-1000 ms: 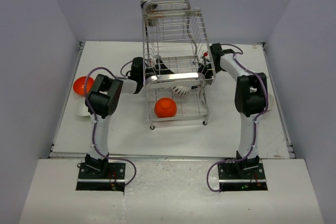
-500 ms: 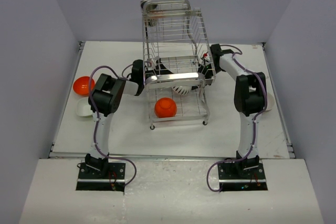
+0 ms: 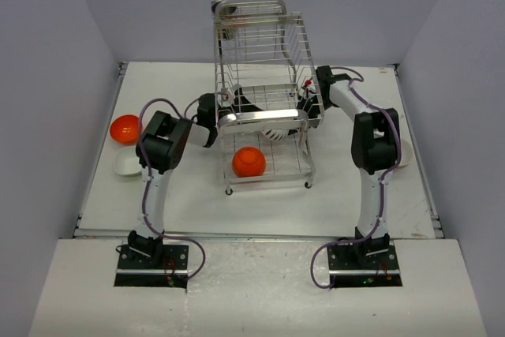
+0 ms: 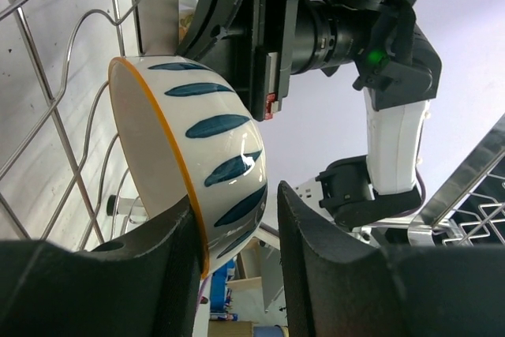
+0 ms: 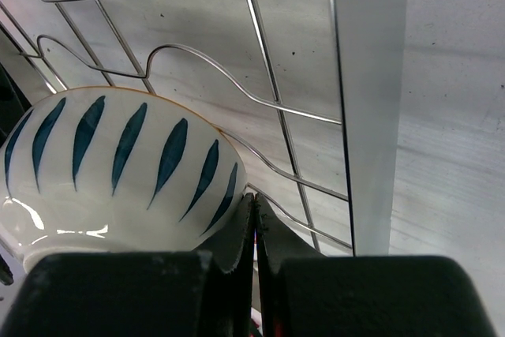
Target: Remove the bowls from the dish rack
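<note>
A white bowl with blue leaf strokes and an orange rim [image 4: 197, 140] stands on edge among the wires of the chrome dish rack [image 3: 260, 92]. My left gripper [image 4: 237, 204] is open and straddles its rim. One finger [image 4: 170, 250] lies against the inside, and the other [image 4: 316, 258] stands a small gap off the outside. My right gripper [image 5: 254, 203] is shut on nothing, its tips against the same bowl's [image 5: 118, 163] outer wall. An orange bowl [image 3: 248, 162] and a ribbed white bowl [image 3: 272, 136] sit in the lower tier.
An orange bowl [image 3: 125, 128] and a white bowl [image 3: 126, 163] rest on the table left of the rack. The rack's flat bar [image 5: 367, 76] and thin wires [image 5: 260, 100] crowd both grippers. My right arm's wrist [image 4: 339, 21] faces the left camera just beyond the bowl.
My left arm's elbow has shifted right, toward the rack. The right arm and the bowls have not visibly moved.
</note>
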Available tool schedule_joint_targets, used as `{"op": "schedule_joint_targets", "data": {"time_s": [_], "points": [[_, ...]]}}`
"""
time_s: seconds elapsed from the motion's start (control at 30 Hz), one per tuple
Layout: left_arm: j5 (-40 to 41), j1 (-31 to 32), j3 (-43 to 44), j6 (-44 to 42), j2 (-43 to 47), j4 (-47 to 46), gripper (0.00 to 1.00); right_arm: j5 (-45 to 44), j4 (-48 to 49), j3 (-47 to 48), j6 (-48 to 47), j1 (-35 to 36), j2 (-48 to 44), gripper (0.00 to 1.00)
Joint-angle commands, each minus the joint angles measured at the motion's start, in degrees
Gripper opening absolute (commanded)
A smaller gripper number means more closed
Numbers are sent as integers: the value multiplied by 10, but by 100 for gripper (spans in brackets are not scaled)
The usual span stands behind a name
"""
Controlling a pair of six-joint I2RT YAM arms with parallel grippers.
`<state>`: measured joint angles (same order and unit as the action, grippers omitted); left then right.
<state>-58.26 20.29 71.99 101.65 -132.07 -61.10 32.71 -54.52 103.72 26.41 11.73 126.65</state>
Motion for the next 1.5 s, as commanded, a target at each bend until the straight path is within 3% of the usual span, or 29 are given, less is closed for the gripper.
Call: {"op": "schedule_joint_targets", "data": {"time_s": [0.0, 0.37, 1.03, 1.23, 1.47], "points": [[11, 4, -7, 38, -8, -72, 40, 13, -9, 19, -10, 3, 5, 0], [40, 9, -6, 116, -35, -176, 36, 14, -13, 25, -9, 3, 6, 0], [41, 13, -11, 121, -47, -164, 30, 11, -14, 26, -8, 2, -1, 0], [40, 14, -6, 124, -54, -166, 21, 8, -14, 21, -11, 1, -5, 0], [41, 16, 2, 140, -64, -183, 3, 4, -14, 13, -14, -6, -11, 0]]}}
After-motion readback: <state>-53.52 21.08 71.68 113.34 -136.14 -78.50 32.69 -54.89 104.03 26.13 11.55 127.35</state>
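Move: The white striped bowl, tipped up in the rack's bottom level, has its wall already between the left hand's parted fingers; its middle lies about 4 cm to their right, 2 cm ahead and 3 cm below. The orange bowl sits roughly 11 cm back from the left hand, 5 cm to its left and 7 cm lower. From the right hand's shut fingertips the striped bowl's middle is some 5 cm left, 2 cm back and 3 cm higher. The left hand, its fingers pointing right into the rack and straddling the striped bowl's wall, eases up about 1.5 cm while its fingertips tilt upward by some 8 degrees, then all but stays in place and closes its fingers from roughly 40 to 20 percent open onto the wall, one finger inside the bowl and one outside. The right hand stays shut and nearly still beside the bowl's other end, as a stop close by it. ##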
